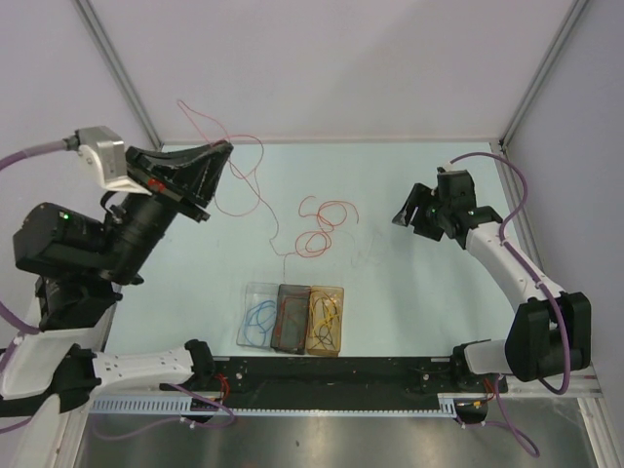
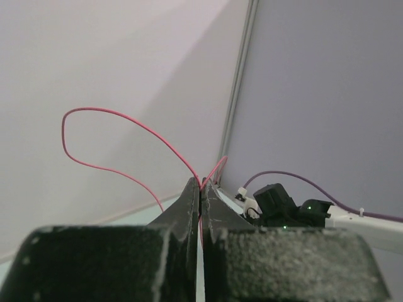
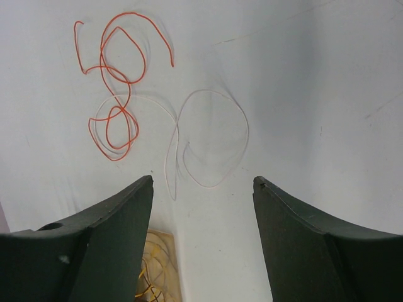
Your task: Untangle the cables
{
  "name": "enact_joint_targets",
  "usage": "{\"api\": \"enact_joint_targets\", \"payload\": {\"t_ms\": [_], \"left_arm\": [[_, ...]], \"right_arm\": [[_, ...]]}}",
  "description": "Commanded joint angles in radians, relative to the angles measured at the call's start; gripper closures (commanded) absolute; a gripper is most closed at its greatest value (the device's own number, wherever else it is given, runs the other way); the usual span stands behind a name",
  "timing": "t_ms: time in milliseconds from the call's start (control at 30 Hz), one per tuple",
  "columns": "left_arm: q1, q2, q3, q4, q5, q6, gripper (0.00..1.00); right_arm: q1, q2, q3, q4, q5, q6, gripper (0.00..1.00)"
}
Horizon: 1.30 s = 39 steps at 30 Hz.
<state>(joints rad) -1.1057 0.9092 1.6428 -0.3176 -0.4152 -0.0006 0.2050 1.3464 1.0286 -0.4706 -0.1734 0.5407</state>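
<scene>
My left gripper is raised at the back left and is shut on a thin red cable. That cable loops up above the fingertips and trails down toward the table. In the left wrist view the jaws are pressed together with the red cable pinched at the tips. An orange-red cable lies in tangled loops mid-table, with a pale cable beside it. My right gripper hovers to their right, open and empty. In its wrist view the orange-red loops lie ahead of the open gripper.
Three small trays sit side by side near the front. The clear one holds a blue cable, the dark one a reddish cable, the amber one a yellow cable. Grey walls and metal posts enclose the table.
</scene>
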Motion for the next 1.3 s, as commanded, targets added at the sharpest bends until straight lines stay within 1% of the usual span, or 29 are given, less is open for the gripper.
{"api": "enact_joint_targets", "payload": {"t_ms": [0, 67, 233, 333, 367, 433, 500, 567, 633, 767, 1033, 1100, 1167, 1267], "left_arm": [[-0.002, 0.034, 0.118, -0.052, -0.01, 0.076, 1.0], [-0.002, 0.022, 0.118, -0.072, -0.014, 0.061, 1.0], [-0.002, -0.07, -0.001, -0.067, -0.028, 0.007, 1.0], [-0.002, -0.148, -0.092, -0.081, -0.02, -0.054, 1.0], [-0.002, -0.17, -0.15, -0.087, -0.017, -0.09, 1.0], [-0.002, -0.236, -0.214, -0.107, -0.022, -0.131, 1.0], [-0.002, -0.295, -0.3, -0.123, -0.011, -0.203, 1.0], [-0.002, -0.328, -0.372, -0.144, -0.001, -0.263, 1.0], [-0.002, -0.366, -0.411, -0.17, -0.005, -0.309, 1.0], [-0.002, -0.405, -0.521, -0.163, 0.016, -0.361, 1.0], [-0.002, -0.405, -0.569, -0.149, 0.064, -0.453, 1.0], [-0.002, -0.403, -0.568, -0.129, 0.098, -0.469, 1.0], [-0.002, -0.388, -0.531, -0.127, 0.139, -0.483, 1.0], [-0.002, -0.375, -0.473, -0.136, 0.147, -0.513, 1.0]], "right_arm": [[0.004, -0.038, 0.001, 0.009, -0.003, -0.012, 0.31], [0.005, -0.039, 0.001, 0.01, -0.005, -0.013, 0.31], [0.004, -0.03, 0.001, 0.016, -0.009, -0.013, 0.31], [0.005, -0.026, 0.001, 0.021, -0.02, -0.01, 0.31], [0.004, -0.024, 0.001, 0.024, -0.021, -0.01, 0.31], [0.004, -0.021, 0.001, 0.023, -0.021, -0.012, 0.31], [0.004, -0.018, 0.001, 0.024, -0.018, -0.01, 0.31], [0.005, -0.012, 0.001, 0.027, -0.023, -0.01, 0.31], [0.008, -0.01, 0.001, 0.03, -0.023, -0.005, 0.31], [0.027, -0.006, 0.001, 0.03, -0.012, 0.001, 0.31], [0.059, -0.001, -0.001, 0.02, 0.012, 0.002, 0.32], [0.062, -0.004, -0.002, 0.023, 0.015, 0.002, 0.32], [0.065, -0.001, -0.002, 0.026, 0.015, 0.001, 0.32], [0.068, 0.002, -0.004, 0.029, 0.011, 0.004, 0.31]]}}
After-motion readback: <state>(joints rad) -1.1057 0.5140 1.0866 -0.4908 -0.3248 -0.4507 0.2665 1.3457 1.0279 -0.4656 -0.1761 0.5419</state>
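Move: High over the trays, the shut left fingers hold the hanging red cable, with the middle tray some 57 cm below, about 5 cm back and 3 cm right. From this hand the left tray lies about 4 cm back and 4 cm left, the right tray 5 cm back and 11 cm right, and the loose red cable 17 cm ahead and 12 cm right. For the open right hand, the middle tray is roughly 28 cm left, 19 cm back and 14 cm below. Lowering the pinched red cable towards the trays, the left hand first bobs up a touch, then sinks quickly by nearly 20 cm, easing back about 4 cm. It swings a little left and returns, the fingers tipping down some 25 degrees and staying shut. The open, empty right hand drifts about 2 cm left late on. ##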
